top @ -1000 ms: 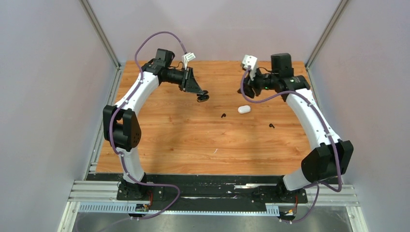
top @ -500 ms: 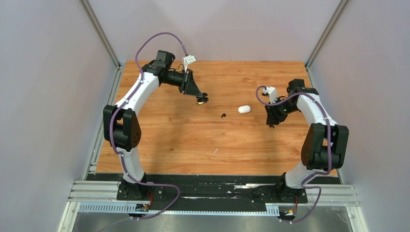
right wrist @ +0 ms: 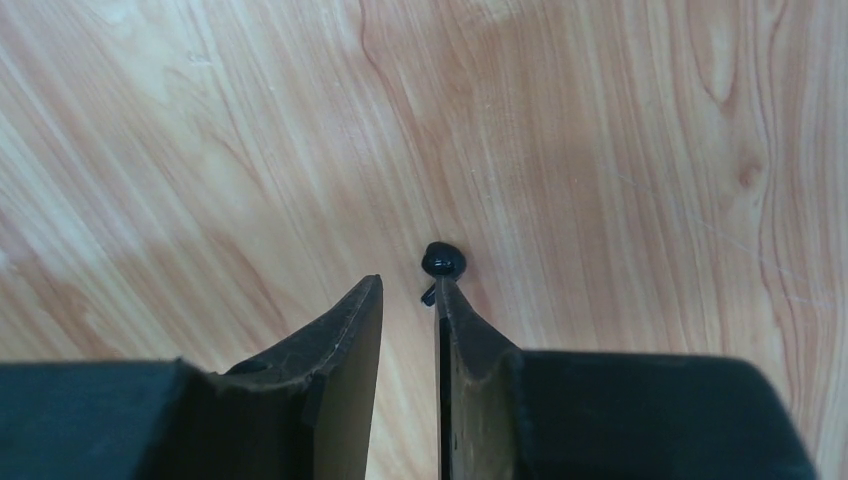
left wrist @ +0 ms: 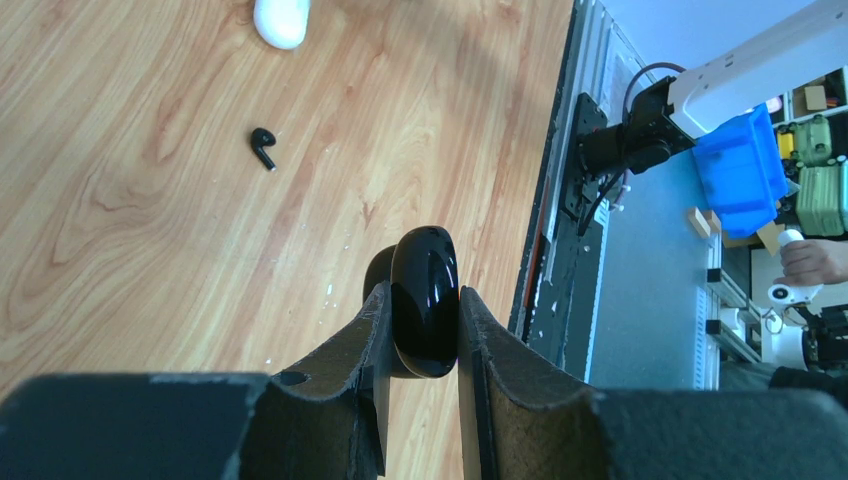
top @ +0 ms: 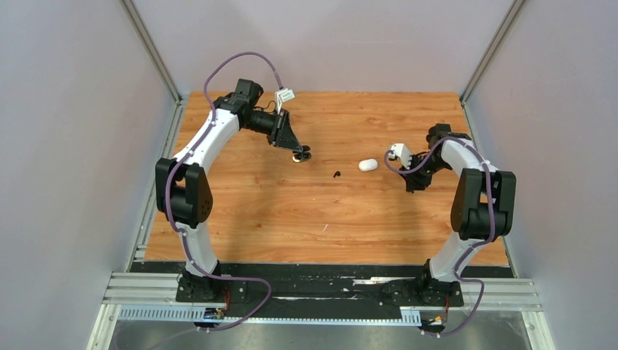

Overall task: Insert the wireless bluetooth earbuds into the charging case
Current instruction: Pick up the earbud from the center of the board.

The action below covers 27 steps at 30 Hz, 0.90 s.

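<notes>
My left gripper (top: 299, 153) is shut on a glossy black pebble-shaped charging case (left wrist: 425, 310) and holds it above the table at the back left. A black earbud (top: 337, 174) lies loose on the wood; it also shows in the left wrist view (left wrist: 263, 147). My right gripper (top: 412, 184) is low over the table at the right, with its jaws a narrow gap apart (right wrist: 408, 283) and empty. A second black earbud (right wrist: 443, 262) lies just beyond the tip of its right finger, not between the jaws. I make out no white earbuds.
A white pebble-shaped case (top: 368, 165) lies shut between the two grippers, also at the top edge of the left wrist view (left wrist: 282, 20). A tiny white speck (top: 324, 227) lies on the wooden table (top: 255, 219) nearer the front. Grey walls close in both sides.
My right arm has swung from the back of the table down to the right side and lowered over the second black earbud. My left gripper has barely shifted with the black case.
</notes>
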{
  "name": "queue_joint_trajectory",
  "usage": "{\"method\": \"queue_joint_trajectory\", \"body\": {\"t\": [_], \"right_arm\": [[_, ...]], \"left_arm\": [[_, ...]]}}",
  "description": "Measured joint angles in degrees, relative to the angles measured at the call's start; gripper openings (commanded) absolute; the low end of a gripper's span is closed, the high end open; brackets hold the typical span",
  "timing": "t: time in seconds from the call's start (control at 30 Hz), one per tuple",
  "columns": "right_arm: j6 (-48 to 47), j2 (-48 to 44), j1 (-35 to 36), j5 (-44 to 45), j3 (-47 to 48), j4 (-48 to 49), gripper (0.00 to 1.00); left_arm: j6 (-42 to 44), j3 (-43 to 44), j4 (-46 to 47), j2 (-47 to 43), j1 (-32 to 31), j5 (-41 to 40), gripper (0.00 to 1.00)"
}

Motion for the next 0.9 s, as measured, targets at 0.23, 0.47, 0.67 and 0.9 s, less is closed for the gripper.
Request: {"method": "queue_joint_trajectory", "body": {"t": [0.23,0.47,0.67,0.9], "right_arm": [[-5.99,4.68,0.0,2.03,1.9,0.76,0.23],[-7.74,4.85,0.02,2.47,2.1,0.96,0.26],[-6.36,4.9,0.52,2.32,3.89,0.96,0.26],[1.51,5.22,3.26,-3.41,9.53,1.4,0.26]], "left_arm": [[1.18,-0.81,-1.14,0.0,0.15,-0.52,0.0],[1.27,-1.18,-1.29,-0.02,0.15,-1.4,0.0],[1.27,-1.18,-1.29,-0.02,0.15,-1.53,0.0],[1.29,-1.18,-1.31,-0.02,0.15,-1.55,0.0]]}}
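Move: The black earbud in the middle of the board lies about 24 cm to the right hand's left, some 6 cm ahead and 5 cm below. The right-hand earbud is almost under that hand, 2 cm left and 5 cm below; the white case sits about 14 cm left, 9 cm ahead and 4 cm below. From the left hand, the middle earbud is roughly 12 cm right, 6 cm ahead and 22 cm below. Right hand dips 2 cm near the right-hand earbud, then swings forward-left and up, empty, towards the middle earbud. ##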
